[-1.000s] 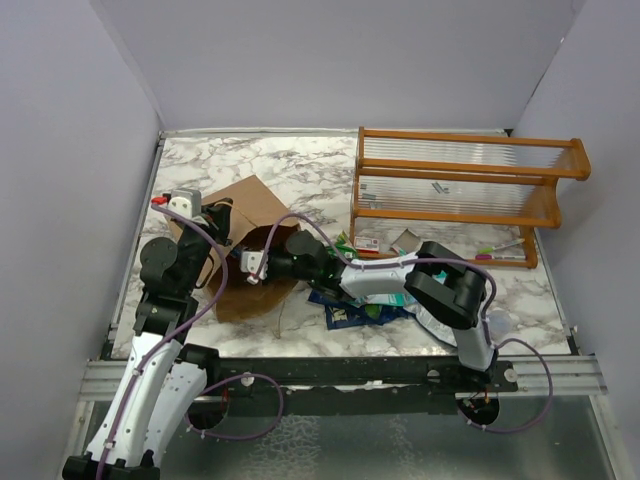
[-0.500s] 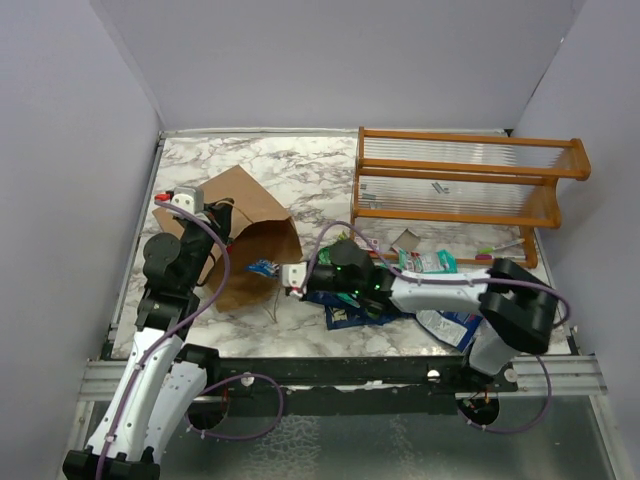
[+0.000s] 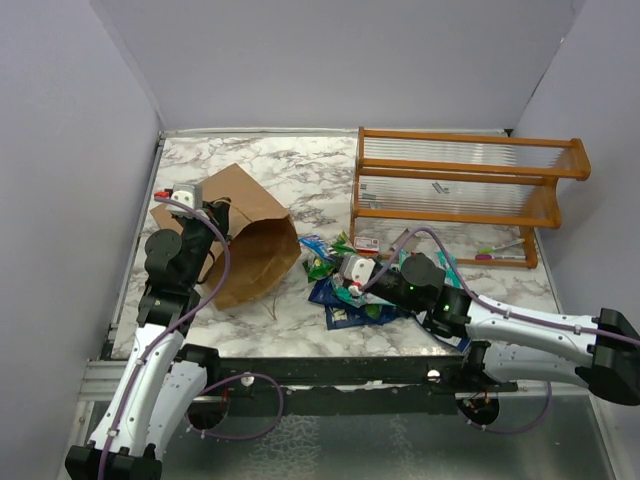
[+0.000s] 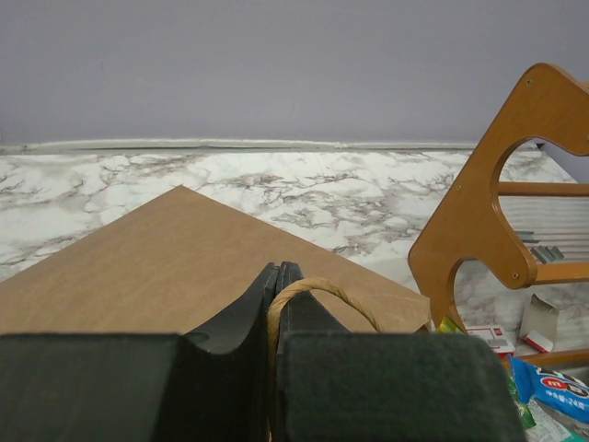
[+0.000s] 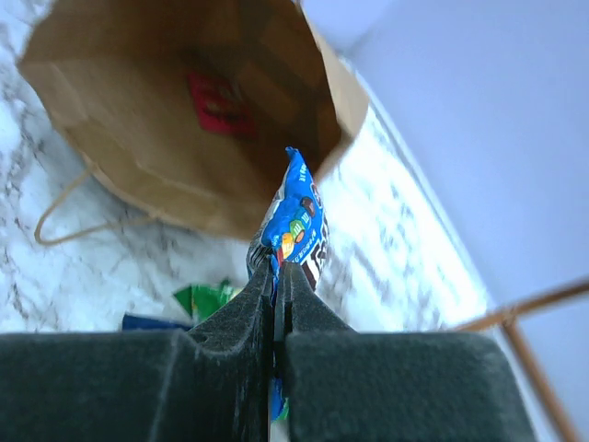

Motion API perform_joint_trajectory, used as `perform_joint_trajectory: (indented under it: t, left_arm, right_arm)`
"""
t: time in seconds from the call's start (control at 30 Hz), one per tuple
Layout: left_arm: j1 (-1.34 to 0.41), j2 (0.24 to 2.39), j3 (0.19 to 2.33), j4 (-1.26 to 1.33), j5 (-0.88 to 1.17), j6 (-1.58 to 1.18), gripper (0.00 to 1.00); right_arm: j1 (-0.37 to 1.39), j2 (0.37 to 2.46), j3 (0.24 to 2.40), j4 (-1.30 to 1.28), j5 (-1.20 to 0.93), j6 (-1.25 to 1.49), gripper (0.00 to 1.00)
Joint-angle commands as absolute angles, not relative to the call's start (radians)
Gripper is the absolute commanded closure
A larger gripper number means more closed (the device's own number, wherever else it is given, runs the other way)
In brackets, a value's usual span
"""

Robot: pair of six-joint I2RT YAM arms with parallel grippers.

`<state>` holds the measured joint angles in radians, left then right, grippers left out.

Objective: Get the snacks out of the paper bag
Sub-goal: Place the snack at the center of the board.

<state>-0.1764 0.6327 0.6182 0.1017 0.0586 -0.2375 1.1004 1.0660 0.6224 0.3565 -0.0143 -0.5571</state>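
Note:
The brown paper bag [image 3: 245,250] lies on its side with its mouth toward the right. My left gripper [image 3: 214,214] is at the bag's top edge, shut on one twisted-paper handle [image 4: 317,293]. My right gripper [image 5: 278,267] is just outside the mouth, shut on a blue snack packet [image 5: 299,216]; in the top view it [image 3: 328,268] sits right of the bag. A red packet [image 5: 219,103] still lies deep inside the bag [image 5: 175,129]. Several snacks [image 3: 350,300], dark blue and green, are piled on the table below the right gripper.
An orange-brown wooden rack [image 3: 460,195] stands at the back right, with a small red-and-white packet [image 3: 366,243] at its foot. The bag's other handle [image 5: 64,221] trails loose on the marble. Grey walls close in on the left, back and right.
My right arm has drawn back out of the bag toward the right, bringing the blue packet with it. The left gripper has kept its hold on the handle, and the bag has shifted slightly.

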Motion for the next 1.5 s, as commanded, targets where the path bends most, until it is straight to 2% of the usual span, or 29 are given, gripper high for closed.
perform_joint_trajectory:
  t: [0.0, 0.13, 0.23, 0.43, 0.57, 0.7, 0.77, 0.9, 0.97, 1.03, 1.13, 1.33, 1.47]
  left_arm:
    - [-0.163, 0.635, 0.627, 0.119, 0.038, -0.247, 1.0]
    - [-0.161, 0.638, 0.627, 0.116, 0.041, -0.247, 1.0]
    - [-0.161, 0.642, 0.628, 0.119, 0.046, -0.249, 1.0]
    - [-0.158, 0.641, 0.629, 0.118, 0.047, -0.249, 1.0]
    - [-0.158, 0.64, 0.629, 0.118, 0.048, -0.249, 1.0]
    - [-0.158, 0.637, 0.629, 0.117, 0.049, -0.249, 1.0]
    - [-0.158, 0.636, 0.627, 0.115, 0.049, -0.249, 1.0]
    - [-0.158, 0.635, 0.627, 0.118, 0.051, -0.25, 1.0]
    - [-0.158, 0.633, 0.627, 0.118, 0.051, -0.251, 1.0]
    - [-0.158, 0.632, 0.627, 0.118, 0.053, -0.251, 1.0]
    - [-0.158, 0.628, 0.627, 0.12, 0.054, -0.252, 1.0]
    - [-0.158, 0.626, 0.627, 0.123, 0.06, -0.255, 1.0]
    - [-0.158, 0.613, 0.627, 0.122, 0.066, -0.256, 1.0]
  right_arm:
    - [1.101, 1.0, 0.532, 0.265, 0.23, -0.332, 0.99]
    - [1.101, 0.944, 0.494, 0.216, 0.433, -0.033, 0.99]
    - [1.101, 0.905, 0.484, 0.12, 0.446, 0.202, 0.99]
    - [1.101, 0.883, 0.516, -0.177, 0.623, 0.528, 0.99]
    - [1.101, 0.884, 0.54, -0.357, 0.649, 0.701, 0.99]
    - [1.101, 0.851, 0.504, -0.401, 0.68, 0.78, 0.9]
    - [1.101, 0.82, 0.495, -0.386, 0.696, 0.777, 0.8]
    - [1.101, 0.763, 0.476, -0.268, 0.644, 0.613, 0.54]
    - [1.101, 0.72, 0.458, -0.18, 0.594, 0.463, 0.47]
    - [1.101, 0.687, 0.447, -0.07, 0.493, 0.266, 0.46]
    - [1.101, 0.679, 0.44, 0.093, 0.221, -0.043, 0.43]
    - [1.112, 0.965, 0.458, 0.309, -0.404, -0.689, 0.41]
    - [1.127, 1.246, 0.53, 0.519, -0.396, -0.925, 0.38]
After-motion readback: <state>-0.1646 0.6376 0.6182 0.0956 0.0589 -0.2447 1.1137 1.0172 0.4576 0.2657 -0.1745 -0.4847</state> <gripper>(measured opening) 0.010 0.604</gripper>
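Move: Just over the pile's left side, the right hand holds a blue snack packet. Its spot on the pile lies some 14 cm to the right, 4 cm ahead and 16 cm below. A green snack lies about 2 cm ahead, 4 cm left and 17 cm down, the red-and-white box 10 cm ahead and 7 cm right at that depth. From the left hand, the spot is roughly 32 cm right, 6 cm back and 24 cm below. Swinging some 14 cm to the right and sinking about 12 cm, the right hand carries the packet from beside the bag to over the pile, wrist turning roughly 55 degrees clockwise and tipping down until the fingers point forward. The fingers open wide to let go; the hand rises a little, then, still open, swings back left towards the bag, turning counter-clockwise, and finally draws back and dips. ##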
